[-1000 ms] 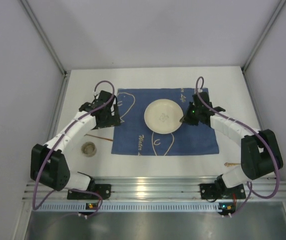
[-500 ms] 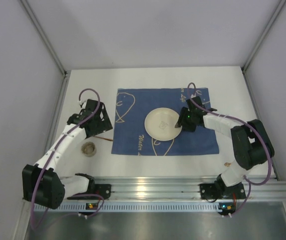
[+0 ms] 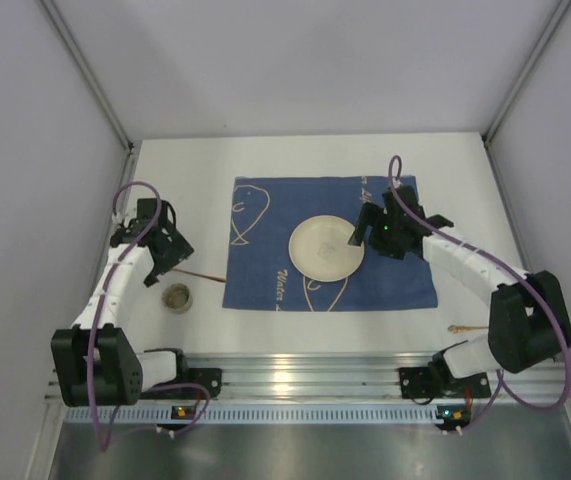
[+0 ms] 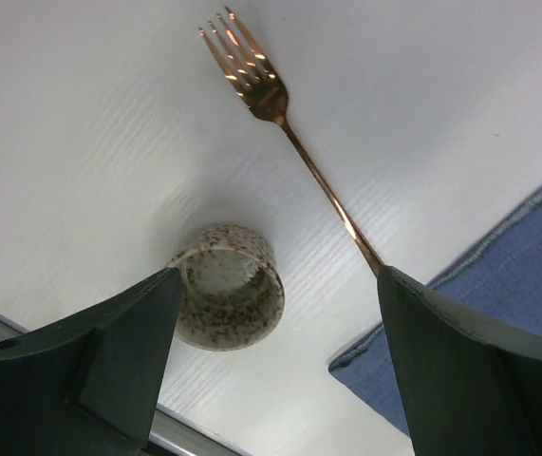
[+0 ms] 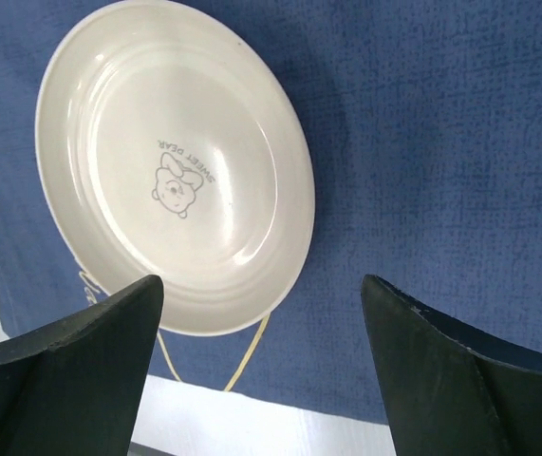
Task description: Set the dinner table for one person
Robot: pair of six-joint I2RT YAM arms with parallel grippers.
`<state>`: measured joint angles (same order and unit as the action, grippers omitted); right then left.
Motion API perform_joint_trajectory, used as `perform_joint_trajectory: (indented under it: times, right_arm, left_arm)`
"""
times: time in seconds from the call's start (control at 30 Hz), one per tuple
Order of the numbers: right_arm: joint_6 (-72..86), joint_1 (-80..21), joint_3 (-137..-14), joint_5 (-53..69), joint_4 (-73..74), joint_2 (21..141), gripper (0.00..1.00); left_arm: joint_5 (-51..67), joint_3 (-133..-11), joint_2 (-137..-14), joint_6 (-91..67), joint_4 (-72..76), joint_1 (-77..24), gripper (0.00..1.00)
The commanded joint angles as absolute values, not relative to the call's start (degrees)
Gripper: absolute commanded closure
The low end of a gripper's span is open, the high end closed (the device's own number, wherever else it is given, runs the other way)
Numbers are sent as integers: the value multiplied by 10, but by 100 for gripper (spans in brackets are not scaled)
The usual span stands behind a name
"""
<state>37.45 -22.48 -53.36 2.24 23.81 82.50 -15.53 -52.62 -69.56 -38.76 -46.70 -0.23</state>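
Observation:
The white dinner table (image 3: 295, 155) carries a blue cloth placemat (image 3: 395, 275) with a cream plate (image 3: 325, 247) at its middle. My right gripper (image 3: 358, 235) hangs open and empty over the plate's right rim; the right wrist view shows the plate (image 5: 176, 161) on the placemat (image 5: 441, 142) between the spread jaws (image 5: 261, 380). My left gripper (image 3: 165, 268) is open and empty above the table, left of the placemat. Its wrist view shows a copper fork (image 4: 289, 133) and a speckled cup (image 4: 228, 296) below the gripper (image 4: 280, 380).
The fork (image 3: 200, 275) lies on the bare table just left of the placemat, and the cup (image 3: 176, 297) stands near it. A copper utensil (image 3: 470, 327) lies near the front right edge. Grey walls enclose the table on three sides.
The left arm swung left, away from the placemat, to above the fork and cup. The plate shifted a little nearer, and the right gripper stayed by its right rim.

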Motion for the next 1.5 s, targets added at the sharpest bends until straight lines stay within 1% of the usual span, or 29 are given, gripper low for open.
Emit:
perform_joint_trajectory:
  times: [0.0, 0.13, 0.17, 0.27, 0.47, 0.57, 0.6, 0.67, 0.8, 0.9, 0.93, 0.97, 1.0, 1.17, 1.27, 1.37, 1.4, 1.47]
  right_arm:
    - [365, -229, -553, 21, 277, 783, 15]
    - [364, -229, -549, 16, 294, 754, 15]
    - [361, -229, -548, 15, 294, 755, 15]
    - [348, -229, -552, 15, 300, 770, 15]
    - [338, -229, -564, 20, 303, 799, 15]
    - [333, -229, -570, 23, 303, 808, 15]
    - [331, -230, -570, 23, 303, 813, 15]
    - [328, -229, -571, 25, 303, 816, 15]
    - [323, -229, -573, 28, 304, 816, 16]
    - [318, -228, -571, 25, 308, 808, 16]
    - [316, -226, -570, 24, 308, 806, 16]
    - [313, -225, -570, 24, 310, 802, 16]
    - [312, -222, -569, 25, 313, 800, 16]
    - [286, -231, -590, 28, 322, 784, 18]
    - [258, -257, -629, 48, 318, 780, 17]
    - [233, -301, -680, 68, 300, 783, 16]
    - [228, -315, -694, 68, 297, 787, 16]
    - [219, -350, -742, 58, 294, 806, 16]
  left_arm:
    - [-128, -544, -732, -403, -475, 46, 11]
    - [-84, -514, -743, -406, -462, 54, 15]
    - [-57, -505, -741, -406, -448, 54, 18]
    - [-20, -484, -743, -410, -436, 53, 20]
    - [-25, -483, -733, -403, -437, 54, 21]
    - [-24, -459, -741, -403, -423, 54, 28]
    - [-20, -454, -744, -403, -408, 54, 32]
    - [-19, -441, -760, -402, -394, 53, 36]
    - [-22, -435, -797, -403, -370, 53, 39]
    - [-12, -433, -811, -407, -359, 54, 53]
    - [-13, -435, -813, -408, -356, 54, 61]
    - [-13, -440, -816, -409, -357, 54, 85]
    - [-14, -445, -820, -410, -358, 53, 100]
    - [-4, -495, -814, -423, -384, 53, 100]
    - [34, -540, -800, -454, -402, 54, 100]
    - [102, -573, -791, -518, -385, 53, 100]
    - [140, -577, -791, -538, -375, 53, 100]
    - [170, -591, -792, -600, -357, 48, 100]
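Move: Back and below the left hand stands the speckled cup: about 6 cm back, 1 cm to its right and 9 cm down. The fork lies about 5 cm farther out than the cup and 5 cm right of it, 11 cm below the hand; the blue mat's middle is some 36 cm to the hand's right and 4 cm ahead. From the right hand, the cup lies roughly 45 cm left, 12 cm back and 7 cm lower. Sinking about 8 cm and drawing slightly back and right, with the wrist leaning its left side down, the left hand closes on the cup's far-right rim and pinches the wall, then carries the cup up and forward, about 6 cm each, drifting right towards the mat. The open right hand, already off the plate, hovers beside it, easing back 2 cm, then swings left and up about 6 cm. ##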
